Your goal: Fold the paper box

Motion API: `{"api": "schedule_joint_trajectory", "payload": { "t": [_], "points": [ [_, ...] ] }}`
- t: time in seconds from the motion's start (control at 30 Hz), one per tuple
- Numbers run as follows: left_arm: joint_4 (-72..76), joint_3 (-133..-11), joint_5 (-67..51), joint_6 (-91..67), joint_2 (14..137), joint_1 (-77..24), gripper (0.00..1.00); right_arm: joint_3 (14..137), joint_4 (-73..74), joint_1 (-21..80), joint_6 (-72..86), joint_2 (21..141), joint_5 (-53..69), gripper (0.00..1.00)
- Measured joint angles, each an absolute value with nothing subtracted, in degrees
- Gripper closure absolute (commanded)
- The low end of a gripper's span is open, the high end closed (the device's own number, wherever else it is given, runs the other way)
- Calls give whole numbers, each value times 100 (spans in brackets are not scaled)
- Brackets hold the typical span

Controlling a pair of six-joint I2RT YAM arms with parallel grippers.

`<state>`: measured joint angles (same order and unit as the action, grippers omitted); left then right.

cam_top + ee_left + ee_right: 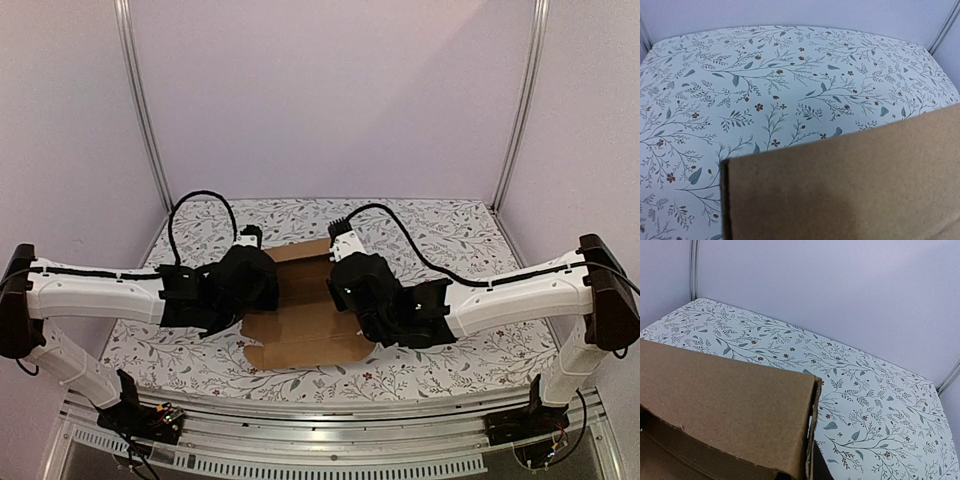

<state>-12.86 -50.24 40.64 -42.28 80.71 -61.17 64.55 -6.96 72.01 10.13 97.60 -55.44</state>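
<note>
The paper box [300, 325] is plain brown cardboard lying on the floral table between my two arms, with a flat panel stretching toward the near edge and a raised part at the back. My left gripper [262, 283] rests against the box's left side and my right gripper [340, 285] against its right side. The black wrist housings hide the fingertips of both. In the left wrist view a flat cardboard panel [840, 190] fills the lower right and covers the fingers. In the right wrist view a doubled-over cardboard wall [725, 410] stands upright at the lower left.
The floral tablecloth [440, 235] covers the table. Plain lilac walls close the back and sides, with metal posts [520, 100] at the back corners. A black cable [200, 200] loops over the left arm and another runs along the right arm.
</note>
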Motion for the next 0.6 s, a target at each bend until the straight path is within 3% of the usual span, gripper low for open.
{"api": "schedule_joint_trajectory", "payload": {
  "t": [0.03, 0.3, 0.6],
  "points": [
    [-1293, -5030, 4053, -4230, 8064, -6119, 55, 6455, -698, 7199, 1007, 9760, -5537, 100],
    [-1562, -5033, 3857, -4219, 7741, -6136, 37, 6455, -725, 7078, 956, 9776, -5223, 100],
    [-2174, -4871, 3330, -4195, 6733, -6149, 32, 6326, -873, 6539, 982, 9789, -4372, 100]
  ]
}}
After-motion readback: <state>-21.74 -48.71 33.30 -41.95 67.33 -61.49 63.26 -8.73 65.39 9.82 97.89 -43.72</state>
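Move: The left fingers, already part-open, are tucked behind the box's raised far strip. Its left corner lies about 3 cm ahead, 2 cm left and 1 cm above that hand; the strip's right corner is some 14 cm to its right and 4 cm ahead. The right hand grips just at that right corner, about 2 cm ahead. From the right hand the box floor is roughly 8 cm left, 4 cm back and 8 cm below, the near flap 7 cm left, 11 cm back and 11 cm below. The right hand keeps its pinch on the box's right far corner and, after a brief hold, pushes it some 3 cm forward while sinking about 2 cm, tipping slightly downward. The left hand spreads its fingers wider and draws out from the strip's left end, up and back and a little left, about 5 cm in all. ##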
